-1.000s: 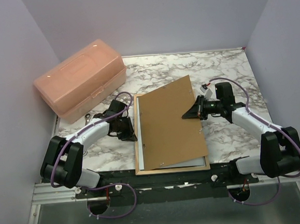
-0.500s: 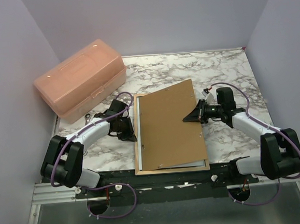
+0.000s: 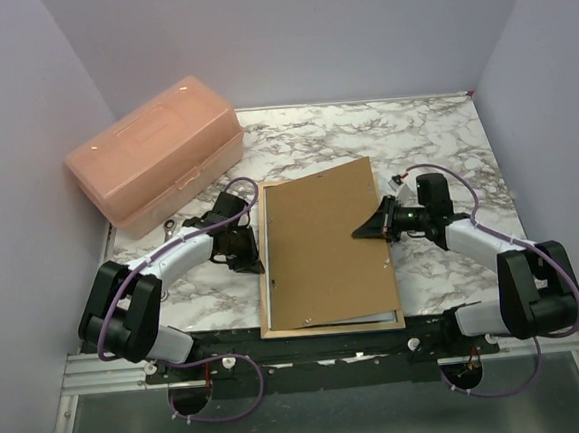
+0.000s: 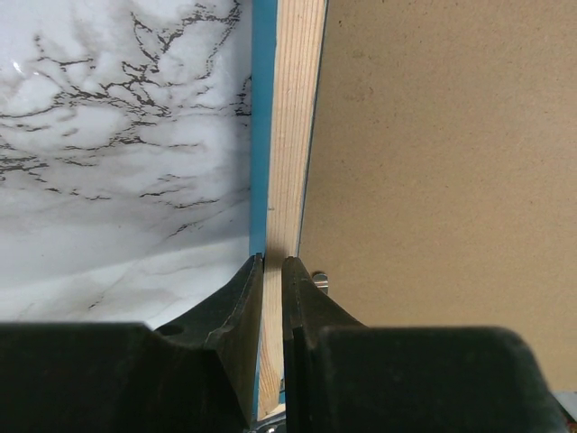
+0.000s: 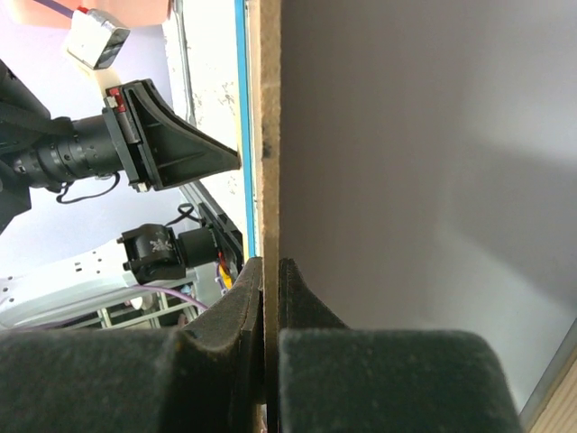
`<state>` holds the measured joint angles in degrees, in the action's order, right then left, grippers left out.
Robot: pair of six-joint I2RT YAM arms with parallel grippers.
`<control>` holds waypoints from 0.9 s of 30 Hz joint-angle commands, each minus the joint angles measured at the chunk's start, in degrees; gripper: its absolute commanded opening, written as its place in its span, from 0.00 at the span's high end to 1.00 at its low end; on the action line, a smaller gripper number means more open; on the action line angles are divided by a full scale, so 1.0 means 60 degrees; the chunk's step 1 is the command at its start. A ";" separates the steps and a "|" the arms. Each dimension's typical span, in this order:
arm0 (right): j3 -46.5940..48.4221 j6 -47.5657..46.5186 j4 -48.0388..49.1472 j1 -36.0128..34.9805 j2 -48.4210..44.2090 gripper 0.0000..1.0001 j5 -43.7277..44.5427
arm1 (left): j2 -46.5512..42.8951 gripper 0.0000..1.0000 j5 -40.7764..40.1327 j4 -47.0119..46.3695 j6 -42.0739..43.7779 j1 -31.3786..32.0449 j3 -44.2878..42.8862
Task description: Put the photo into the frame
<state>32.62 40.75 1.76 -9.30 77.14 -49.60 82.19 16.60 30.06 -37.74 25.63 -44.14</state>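
Note:
The frame [image 3: 263,279] lies reverse up near the table's front edge, its pale wood rail [image 4: 288,135] edged in blue. My left gripper [image 3: 257,259] is shut on that left rail [image 4: 273,263]. A plain brown backing board [image 3: 327,244] rests slanted over the frame, and my right gripper [image 3: 357,229] is shut on its right edge [image 5: 270,263]. Of the photo I see only a white strip [image 3: 372,314] inside the frame at the near right, and a pale sheet [image 5: 424,162] under the board. Its printed side is hidden.
A translucent pink box [image 3: 154,155] stands at the back left, with a small metal piece [image 3: 170,226] in front of it. Marble tabletop [image 3: 434,145] lies bare behind and to the right. Purple walls close in three sides.
The right gripper has shifted slightly left and down with the board, whose far edge has swung closer into line with the frame. The left gripper has stayed on the rail.

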 commanded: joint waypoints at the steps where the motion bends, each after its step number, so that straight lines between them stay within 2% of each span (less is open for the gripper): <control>1: -0.0396 -0.0147 0.0287 -0.0046 0.0281 0.99 0.0129 | 0.0018 0.85 0.0035 -0.0062 -0.0009 0.0127 -0.0276; 16: -0.0131 -0.0648 -0.0218 -0.0722 0.1232 0.98 0.1132 | 0.0164 0.85 0.0011 0.0057 -0.0024 0.0255 -0.0634; 24: 0.0183 -0.0953 -0.1000 -0.1050 0.1236 0.80 0.1923 | 0.0226 0.82 -0.0014 0.0028 -0.0010 0.0284 -0.0610; 27: 0.0346 -0.1065 -0.1235 -0.1223 0.1247 0.70 0.2232 | 0.0282 0.81 -0.0013 0.0028 -0.0009 0.0284 -0.0685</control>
<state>34.00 39.09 1.93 -12.99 83.05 -43.81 83.00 13.69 34.28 -37.10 26.28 -46.13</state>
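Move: The right hand grips the brown backing board near its right edge, tilted up over the picture frame; the frame's middle lies about 7 cm to its left, 2 cm back and 6 cm below. The frame's right rail runs some 6 cm to its right, 2 cm back and 6 cm below; the left rail is about 22 cm to its left, 2 cm back, equally low. From the left hand, at the left rail, the frame's middle is around 15 cm right and 1 cm forward. Downward, about 3 cm, the right hand lowers the raised right side of the backing board towards the frame, easing roughly 1 cm left on the way so the board goes towards the left rail. Its fingers part a little at the end, still either side of the board, as the hand rolls slightly. The left hand keeps the left rail between its fingertips, drifting just under 1 cm left with it. ##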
